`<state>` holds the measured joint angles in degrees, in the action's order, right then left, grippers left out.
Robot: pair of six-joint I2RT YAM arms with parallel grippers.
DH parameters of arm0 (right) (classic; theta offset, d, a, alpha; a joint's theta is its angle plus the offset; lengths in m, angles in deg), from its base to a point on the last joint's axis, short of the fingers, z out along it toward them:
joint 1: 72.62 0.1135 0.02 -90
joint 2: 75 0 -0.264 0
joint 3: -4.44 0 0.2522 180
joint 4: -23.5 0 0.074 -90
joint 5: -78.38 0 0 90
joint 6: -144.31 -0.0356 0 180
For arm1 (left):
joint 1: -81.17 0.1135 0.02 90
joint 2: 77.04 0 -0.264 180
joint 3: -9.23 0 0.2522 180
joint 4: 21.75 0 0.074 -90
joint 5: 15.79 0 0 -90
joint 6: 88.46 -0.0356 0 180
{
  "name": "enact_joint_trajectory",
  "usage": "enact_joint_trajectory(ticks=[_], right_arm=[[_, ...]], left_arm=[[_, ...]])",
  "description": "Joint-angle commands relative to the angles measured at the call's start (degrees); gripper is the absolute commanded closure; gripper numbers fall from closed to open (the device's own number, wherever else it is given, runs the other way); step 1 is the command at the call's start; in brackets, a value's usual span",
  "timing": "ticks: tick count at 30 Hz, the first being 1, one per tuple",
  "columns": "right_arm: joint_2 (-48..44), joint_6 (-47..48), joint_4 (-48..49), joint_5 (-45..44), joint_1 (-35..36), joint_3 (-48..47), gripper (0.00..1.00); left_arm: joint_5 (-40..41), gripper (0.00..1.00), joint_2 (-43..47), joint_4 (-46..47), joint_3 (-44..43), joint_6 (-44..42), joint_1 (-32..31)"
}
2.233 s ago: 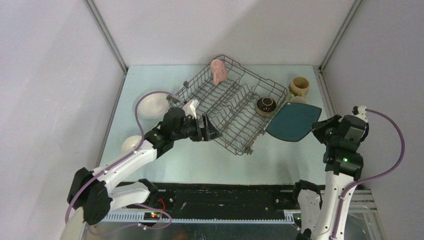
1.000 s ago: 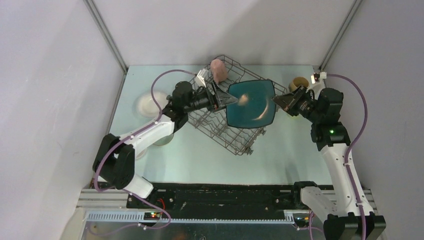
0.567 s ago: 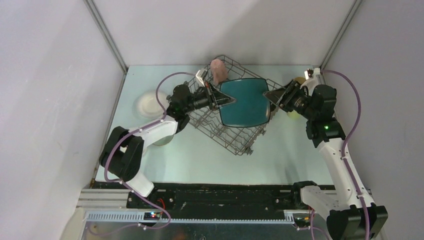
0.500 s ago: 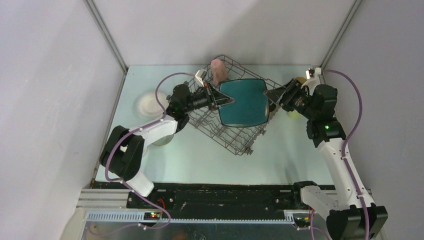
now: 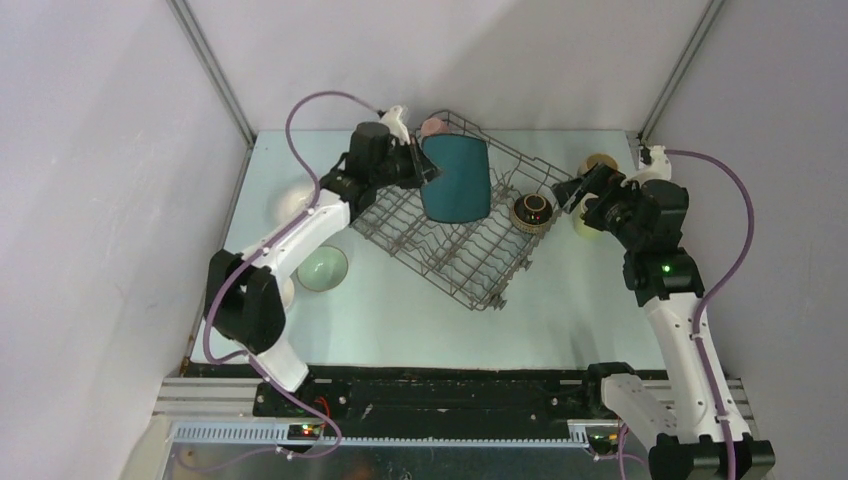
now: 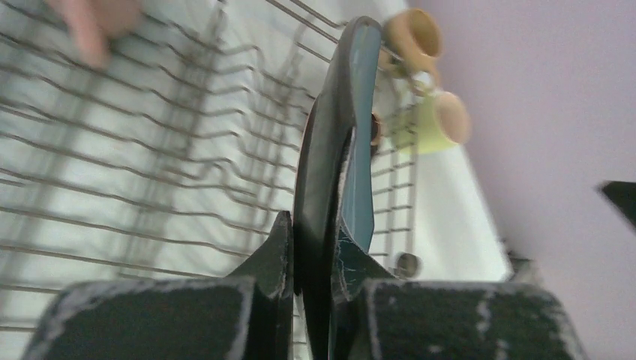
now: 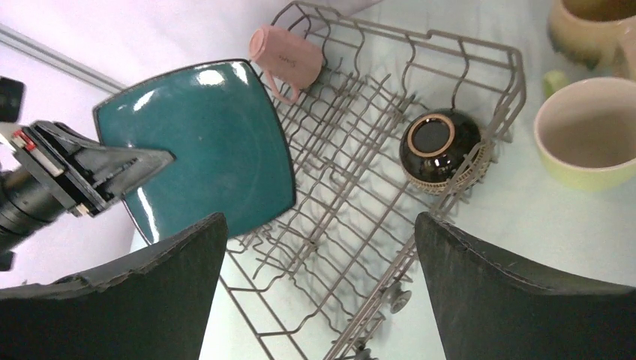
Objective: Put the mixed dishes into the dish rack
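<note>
The dark teal square plate [image 5: 455, 180] hangs nearly on edge above the back left of the grey wire dish rack [image 5: 462, 262]. My left gripper [image 5: 425, 165] is shut on its left rim. In the left wrist view the plate [image 6: 334, 142] stands edge-on, pinched in that gripper [image 6: 311, 232]. My right gripper [image 5: 575, 192] is open and holds nothing, right of the rack. Its wrist view shows the plate [image 7: 199, 142], a pink mug [image 7: 289, 56] at the rack's far corner and a dark brown bowl [image 7: 439, 146] in the rack [image 7: 360, 187].
A tan mug [image 5: 600, 165] and a light-green mug [image 7: 592, 139] stand on the table right of the rack. Left of the rack are a pale green bowl [image 5: 323, 268] and a white dish [image 5: 292, 205], partly behind the left arm.
The right gripper let go of the teal plate, opened and drew back to the right. The left gripper shut on the plate and swung it to the rack's back left, turning it on edge.
</note>
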<state>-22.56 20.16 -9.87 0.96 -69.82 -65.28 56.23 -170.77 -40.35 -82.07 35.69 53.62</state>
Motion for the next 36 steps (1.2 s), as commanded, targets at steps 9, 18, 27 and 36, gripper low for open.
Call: enact_joint_trajectory(ticks=[9, 18, 27, 36], right_arm=[[-0.8, 5.5, 5.6, -1.6, -1.0, 3.2, 0.04], [1.0, 4.3, 10.3, 2.6, -2.3, 6.4, 0.04], [2.5, 3.4, 13.7, 5.3, -5.5, 9.2, 0.05], [3.1, 2.8, 15.0, 7.9, -7.1, 10.0, 0.05]], left_arm=[[21.4, 1.0, -7.9, -15.6, -23.6, -39.3, -4.2], [23.2, 1.0, -19.6, -22.1, -39.9, -51.9, -6.4], [17.5, 1.0, -30.8, -27.2, -53.4, -49.2, -7.0], [13.2, 1.0, -31.3, -23.2, -51.2, -45.3, -7.1]])
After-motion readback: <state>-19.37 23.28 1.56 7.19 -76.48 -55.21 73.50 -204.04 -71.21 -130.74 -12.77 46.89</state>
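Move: The left hand has the teal plate by its edge; the rack slots it is bound for lie about 10 cm ahead, 5 cm right and 17 cm below. The pink mug is roughly 25 cm ahead and 2 cm left of that hand, the black bowl 6 cm ahead and 20 cm right. From the empty right hand, the green cup is some 12 cm ahead, 10 cm right and 25 cm down; the tan mug is 26 cm ahead, 15 cm right. Still pinching the teal plate's edge, the left hand carries it about 10 cm forward, veering briefly left then back right, and sinks 5 cm towards the rack slots, rolling its left side up some 45 degrees so its fingers point more steeply down. Meanwhile the right hand, wide open, sinks about 5 cm, drifting slightly forward and right towards the green cup. ##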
